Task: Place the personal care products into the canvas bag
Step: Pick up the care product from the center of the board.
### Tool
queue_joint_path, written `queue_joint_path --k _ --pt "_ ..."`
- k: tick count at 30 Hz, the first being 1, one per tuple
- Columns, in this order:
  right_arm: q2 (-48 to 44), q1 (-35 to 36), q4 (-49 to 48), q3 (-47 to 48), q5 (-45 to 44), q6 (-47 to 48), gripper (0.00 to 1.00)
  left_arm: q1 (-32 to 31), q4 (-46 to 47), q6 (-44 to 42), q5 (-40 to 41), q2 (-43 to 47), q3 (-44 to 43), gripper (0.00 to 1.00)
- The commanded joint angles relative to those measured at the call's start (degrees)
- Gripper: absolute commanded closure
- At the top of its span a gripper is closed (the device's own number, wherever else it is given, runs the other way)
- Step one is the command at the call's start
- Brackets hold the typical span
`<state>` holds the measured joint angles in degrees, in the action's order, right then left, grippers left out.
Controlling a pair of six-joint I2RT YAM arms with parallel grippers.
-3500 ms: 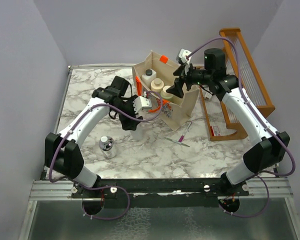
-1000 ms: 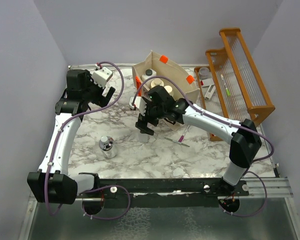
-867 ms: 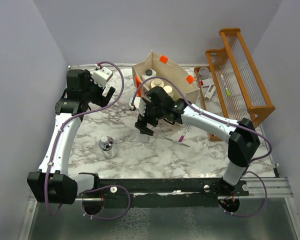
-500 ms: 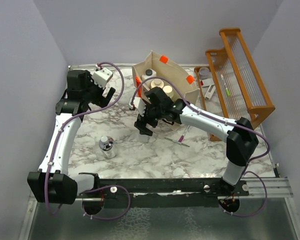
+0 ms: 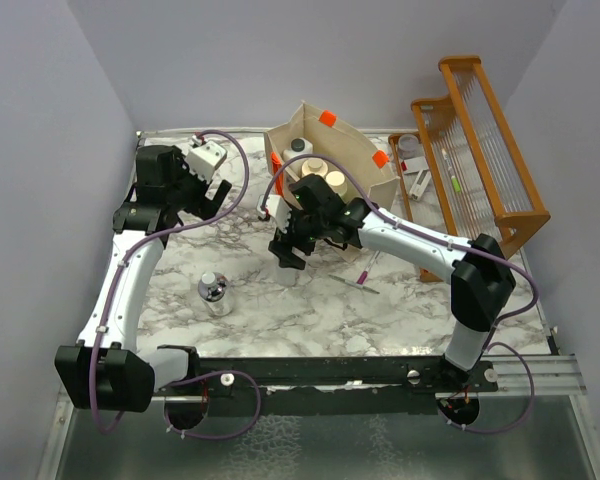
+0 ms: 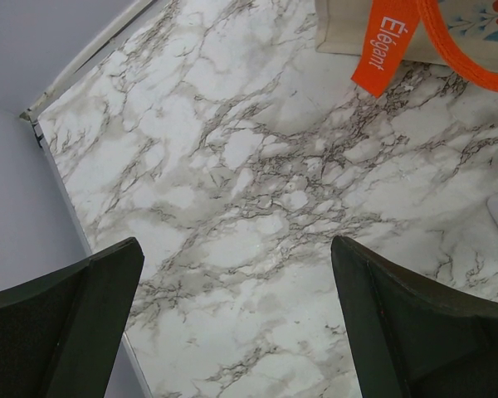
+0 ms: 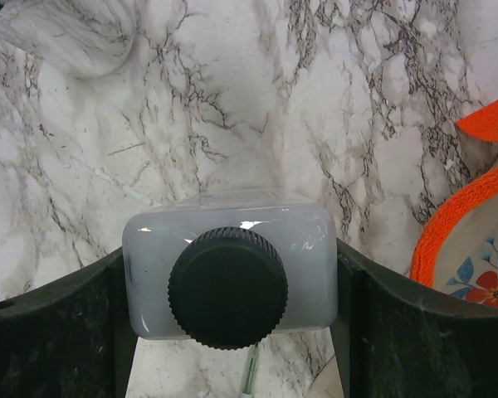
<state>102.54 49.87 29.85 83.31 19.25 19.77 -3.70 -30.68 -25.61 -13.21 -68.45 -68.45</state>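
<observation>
A white bottle (image 7: pixel 230 286) with a black cap stands on the marble just left of the canvas bag (image 5: pixel 365 195). My right gripper (image 7: pixel 230 253) is shut on it, one finger pressed against each side. From above, the right gripper (image 5: pixel 290 256) covers most of that bottle. Three bottles stand inside the bag: a white one (image 5: pixel 298 147) and two with cream caps (image 5: pixel 313 166) (image 5: pixel 334 180). A short clear bottle with a chrome cap (image 5: pixel 213 290) stands alone at the front left. My left gripper (image 5: pixel 216 190) hangs open over bare marble at the left, its open span (image 6: pixel 236 249) holding nothing.
The orange wooden slatted rack (image 5: pixel 480 130) stands at the right, close beside the bag. A thin pen-like item (image 5: pixel 365 272) lies on the marble near the bag's front corner. The bag's orange tab (image 6: pixel 384 46) and handle (image 7: pixel 448 224) hang close to both grippers.
The right gripper's fingers have closed in until they press on the white bottle. The left arm has hardly moved over the last second; earlier it reached toward the bag.
</observation>
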Motion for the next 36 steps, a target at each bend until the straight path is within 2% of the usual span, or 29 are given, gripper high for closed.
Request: queue_joint_path --k 1,12,16,23,29,36 --pt "-1.46 0.34 -1.32 0.60 2.59 0.83 0.45 0.28 1.91 0.67 -0.15 1.11 0.04 0.01" --pt "-8.73 0.11 4.19 7.70 5.72 5.06 0.84 0.27 3.72 2.54 -0.98 -2.51 -2.81 0.01" --pt "-11.37 -0.44 7.03 11.18 5.81 5.37 0.94 0.27 5.46 3.93 -1.30 -3.80 -4.15 0.01" --pt "-14.54 -2.09 11.88 20.66 5.25 4.85 0.98 0.28 9.86 6.52 -3.66 -4.50 -5.06 0.01" --pt "-14.82 -4.00 15.13 30.59 0.56 4.52 0.99 0.28 10.52 8.58 -5.10 -5.44 -5.49 0.02" --pt "-13.82 -9.49 15.05 37.21 -3.86 3.72 0.99 -1.64 13.09 7.60 -13.59 -2.90 -3.30 0.02"
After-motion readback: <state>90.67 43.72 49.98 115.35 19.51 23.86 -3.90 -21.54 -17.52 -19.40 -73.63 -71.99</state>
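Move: Nearly level with the bag's middle, the right hand already grips the white bottle on the board; the canvas bag is about 17 cm ahead and 9 cm to the hand's right. The silver-capped bottle stands some 15 cm to this hand's left and 6 cm back, while the thin pen lies about 15 cm to its right, neither ahead nor back, and 9 cm lower. From the left hand the bag is roughly 8 cm ahead, 23 cm to the right and 10 cm lower. Lifting the white bottle clear of the table with its grip kept, the right hand first eases back a little, then rises fast by about 26 cm and drifts 5 cm right, the fingers tipping up and swinging forward some 25 degrees, which brings the bottle up to the bag's near side, above the rim. The open, empty left hand edges forward, up and right towards the bag and rolls slightly. ##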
